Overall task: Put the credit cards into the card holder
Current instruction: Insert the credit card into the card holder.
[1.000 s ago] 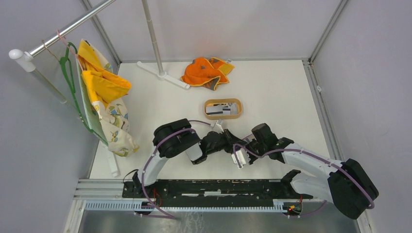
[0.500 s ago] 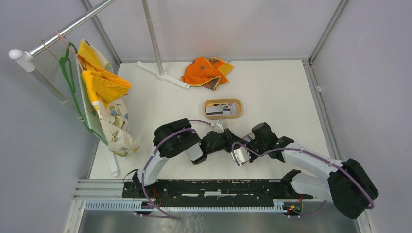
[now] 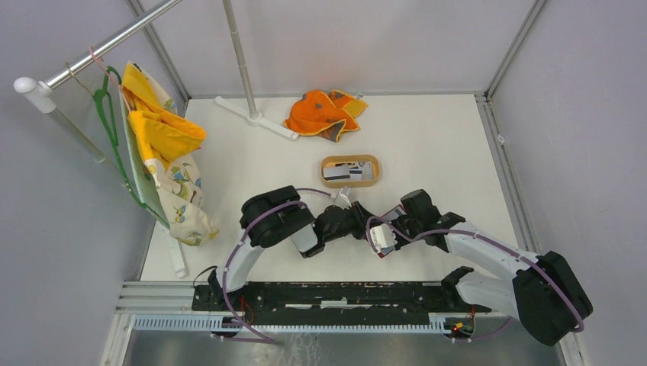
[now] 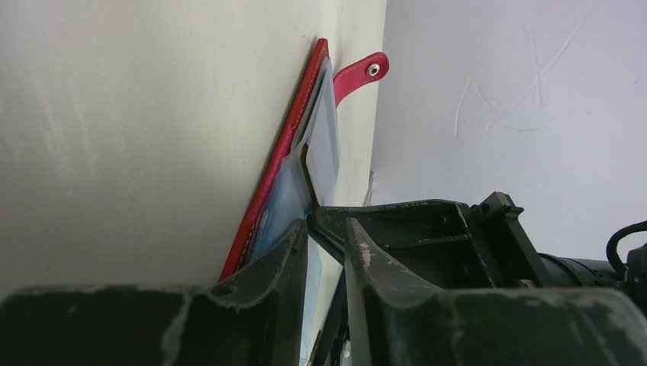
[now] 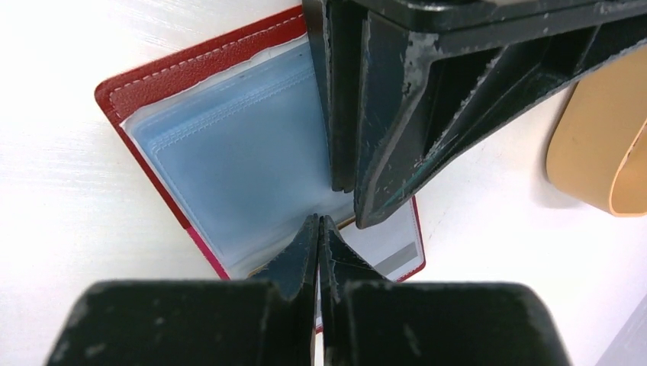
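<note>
The red card holder (image 5: 152, 80) lies open on the table, its pale blue sleeves (image 5: 236, 160) facing up. A white credit card (image 5: 397, 255) with a grey stripe sits in its far corner. My right gripper (image 5: 318, 221) is shut, its tips resting on the sleeves. My left gripper (image 4: 328, 229) comes in from the opposite side, jaws a narrow gap apart, its fingers (image 5: 381, 114) over the holder. The left wrist view shows the holder (image 4: 278, 156) edge-on, with its snap tab (image 4: 358, 75) and a white card (image 4: 324, 145) standing in a sleeve. More credit cards (image 3: 343, 171) lie in the tan tray (image 3: 350, 184).
An orange cloth (image 3: 324, 113) lies at the back of the table beside the white base (image 3: 255, 118) of a clothes rack. A yellow patterned garment (image 3: 164, 152) hangs on a green hanger at the left. The tan tray (image 5: 595, 160) sits close beyond the holder.
My right gripper has shifted slightly right and away from me over the holder. The left arm has stayed in place.
</note>
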{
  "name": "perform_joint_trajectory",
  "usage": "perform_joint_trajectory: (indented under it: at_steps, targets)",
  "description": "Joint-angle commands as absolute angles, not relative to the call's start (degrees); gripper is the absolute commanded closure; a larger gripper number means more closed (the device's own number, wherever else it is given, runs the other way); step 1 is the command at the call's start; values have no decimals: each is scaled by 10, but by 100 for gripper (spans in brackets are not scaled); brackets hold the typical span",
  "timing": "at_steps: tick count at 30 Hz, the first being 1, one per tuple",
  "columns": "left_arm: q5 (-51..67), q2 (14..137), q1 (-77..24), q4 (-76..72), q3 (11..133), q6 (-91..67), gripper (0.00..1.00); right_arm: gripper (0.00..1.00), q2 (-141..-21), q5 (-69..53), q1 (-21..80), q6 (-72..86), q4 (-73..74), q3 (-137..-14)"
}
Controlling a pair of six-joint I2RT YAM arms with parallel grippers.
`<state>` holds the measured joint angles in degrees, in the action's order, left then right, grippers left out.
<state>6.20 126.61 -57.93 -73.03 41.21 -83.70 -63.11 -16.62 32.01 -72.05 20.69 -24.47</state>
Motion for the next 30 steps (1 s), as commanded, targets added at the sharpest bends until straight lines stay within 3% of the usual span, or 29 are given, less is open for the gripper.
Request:
perform_joint_trajectory:
  at_steps: [1,13,20,23,26,28,29,30]
  targets:
    - [57,1245,-573,-697,398,-812,67,97,-627,-157,306,-708,216,-269]
    - [6,1070,-575,-608,339,-679,65,85,-571,-363,193,-688,276,-310]
    - [-53,844,-578,-422,307,-459,63,54,-540,-398,145,-611,258,-346]
    - [-116,743,-579,-293,319,-376,52,38,-545,-403,142,-573,243,-370]
    - [-203,653,-579,-186,329,-318,34,24,-565,-430,142,-547,237,-410]
    - [-255,607,-578,-142,330,-298,15,3,-588,-455,142,-522,232,-446]
    - [-279,590,-578,-122,330,-296,4,2,-605,-477,142,-499,225,-466]
    - [-302,577,-578,-102,331,-296,1,2,-622,-506,142,-487,225,-486]
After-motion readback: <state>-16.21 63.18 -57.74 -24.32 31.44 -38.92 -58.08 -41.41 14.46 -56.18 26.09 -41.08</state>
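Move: The card holder lies open right under both of my hands. Its middle is about 3 cm to my left hand's right, 1 cm back and 2 cm below. From my right hand's closed tips, at the pocket edge by the white card, it is within 1 cm back and left, just below. The tray of cards stands about 17 cm ahead and 14 cm left of my right hand; the red strap is some 6 cm ahead and 6 cm right. I let the holder be and clear both hands. My left hand first slides a little left off the pocket, then climbs about 18 cm and 14 cm left, rolling and swinging to point more forward as its part-open fingers spread nearly wide. My right hand lifts off the card, up 13 cm and a bit forward towards the tray, tilting its fingers up and opening them from shut. ##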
